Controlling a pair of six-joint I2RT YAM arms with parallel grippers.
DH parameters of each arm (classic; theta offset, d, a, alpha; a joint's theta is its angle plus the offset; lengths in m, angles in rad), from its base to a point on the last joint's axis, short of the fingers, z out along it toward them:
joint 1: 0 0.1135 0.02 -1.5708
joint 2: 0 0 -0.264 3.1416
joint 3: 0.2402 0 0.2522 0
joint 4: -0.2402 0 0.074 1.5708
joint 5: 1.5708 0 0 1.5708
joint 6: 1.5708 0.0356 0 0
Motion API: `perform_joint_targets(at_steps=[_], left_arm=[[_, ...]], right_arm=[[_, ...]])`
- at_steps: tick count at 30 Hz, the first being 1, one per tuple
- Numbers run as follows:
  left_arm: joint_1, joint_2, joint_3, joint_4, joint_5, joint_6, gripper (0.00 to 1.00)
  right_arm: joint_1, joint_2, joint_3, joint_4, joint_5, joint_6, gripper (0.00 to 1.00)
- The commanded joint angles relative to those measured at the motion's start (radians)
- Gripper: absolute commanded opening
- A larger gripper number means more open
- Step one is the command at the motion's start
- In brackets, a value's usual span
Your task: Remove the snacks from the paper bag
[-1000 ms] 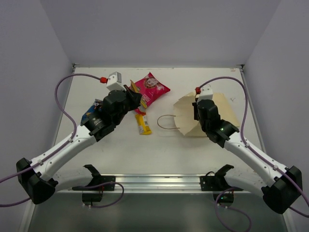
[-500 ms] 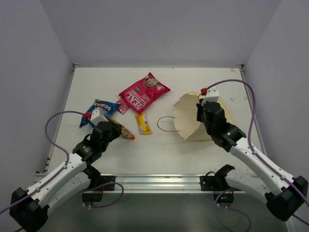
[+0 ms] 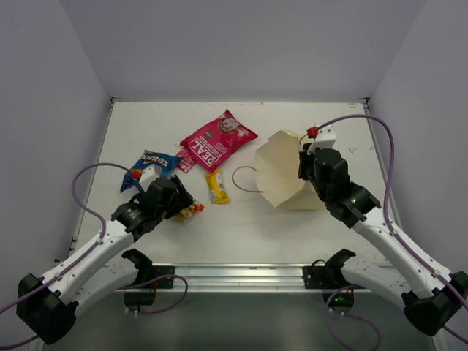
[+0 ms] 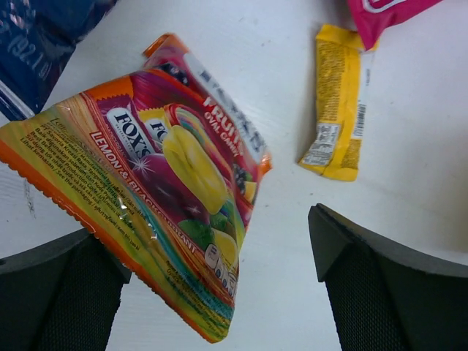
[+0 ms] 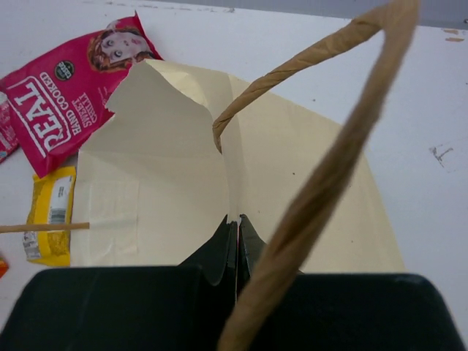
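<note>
My left gripper (image 3: 181,205) (image 4: 219,285) stands open low over the table. The multicoloured Fox's candy bag (image 3: 191,210) (image 4: 168,183) lies between its fingers, against the left one. My right gripper (image 3: 303,172) (image 5: 238,228) is shut on a wall edge of the tan paper bag (image 3: 279,172) (image 5: 161,183), which is tipped with its mouth to the left. One cord handle (image 5: 329,161) hangs across the right wrist view. Out on the table lie the magenta pouch (image 3: 218,139), blue Doritos bag (image 3: 151,165), yellow bar (image 3: 216,186) (image 4: 338,110) and a small pink packet (image 3: 183,162).
The bag's other handle (image 3: 245,179) sticks out in the air toward the yellow bar. White walls close in the table at the back and both sides. A metal rail (image 3: 234,274) with the arm bases runs along the near edge.
My left arm drew back from the magenta pouch toward the near left with the Fox's bag, then opened over it. The right gripper tipped the paper bag further left.
</note>
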Motion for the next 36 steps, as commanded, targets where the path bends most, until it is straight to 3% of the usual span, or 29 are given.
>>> perform_joint_targets(at_steps=[1, 9, 16, 25, 35, 36], left_arm=[[0.007, 0.012, 0.154, -0.128, -0.029, 0.095, 1.0], [0.007, 0.09, 0.264, -0.28, -0.021, 0.261, 1.0], [0.007, 0.101, 0.265, -0.206, 0.122, 0.282, 1.0], [0.007, 0.082, 0.563, -0.466, -0.039, 0.41, 1.0], [0.007, 0.013, 0.679, -0.418, -0.172, 0.439, 1.0], [0.007, -0.006, 0.687, -0.4, -0.186, 0.444, 1.0]], right_arm=[[-0.004, 0.0, 0.102, 0.008, -0.037, 0.013, 0.0], [-0.07, 0.087, 0.246, -0.035, -0.102, 0.048, 0.0], [-0.125, 0.11, 0.291, -0.034, -0.14, 0.054, 0.0], [-0.286, 0.105, 0.297, -0.035, -0.283, 0.116, 0.0], [-0.465, 0.193, 0.34, -0.023, -0.457, 0.174, 0.0], [-0.488, 0.204, 0.328, -0.012, -0.538, 0.2, 0.0]])
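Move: Just below the left hand's wide-open fingers, about 2 cm ahead and some 4 cm down, is the Fox's packet, its near edge still tipped up. From that hand, the yellow bar lies roughly 7 cm ahead and 10 cm right, the blue Doritos packet 11 cm ahead and 9 cm left, both about 8 cm lower. The right hand holds the paper bag by its handle side, the bag's middle about 12 cm below, 4 ahead and 3 left. Leaving the Fox's packet, the left hand climbs about 17 cm with a slight dip on the way, drifting a little left at the end, fingers staying wide open while its left side rolls up some 15 degrees. Meanwhile the right hand keeps its shut grip on the paper bag, first lifts it about 6 cm, then carries it about 5 cm forward and as far right, away from the yellow bar, its left side rolling up too. ##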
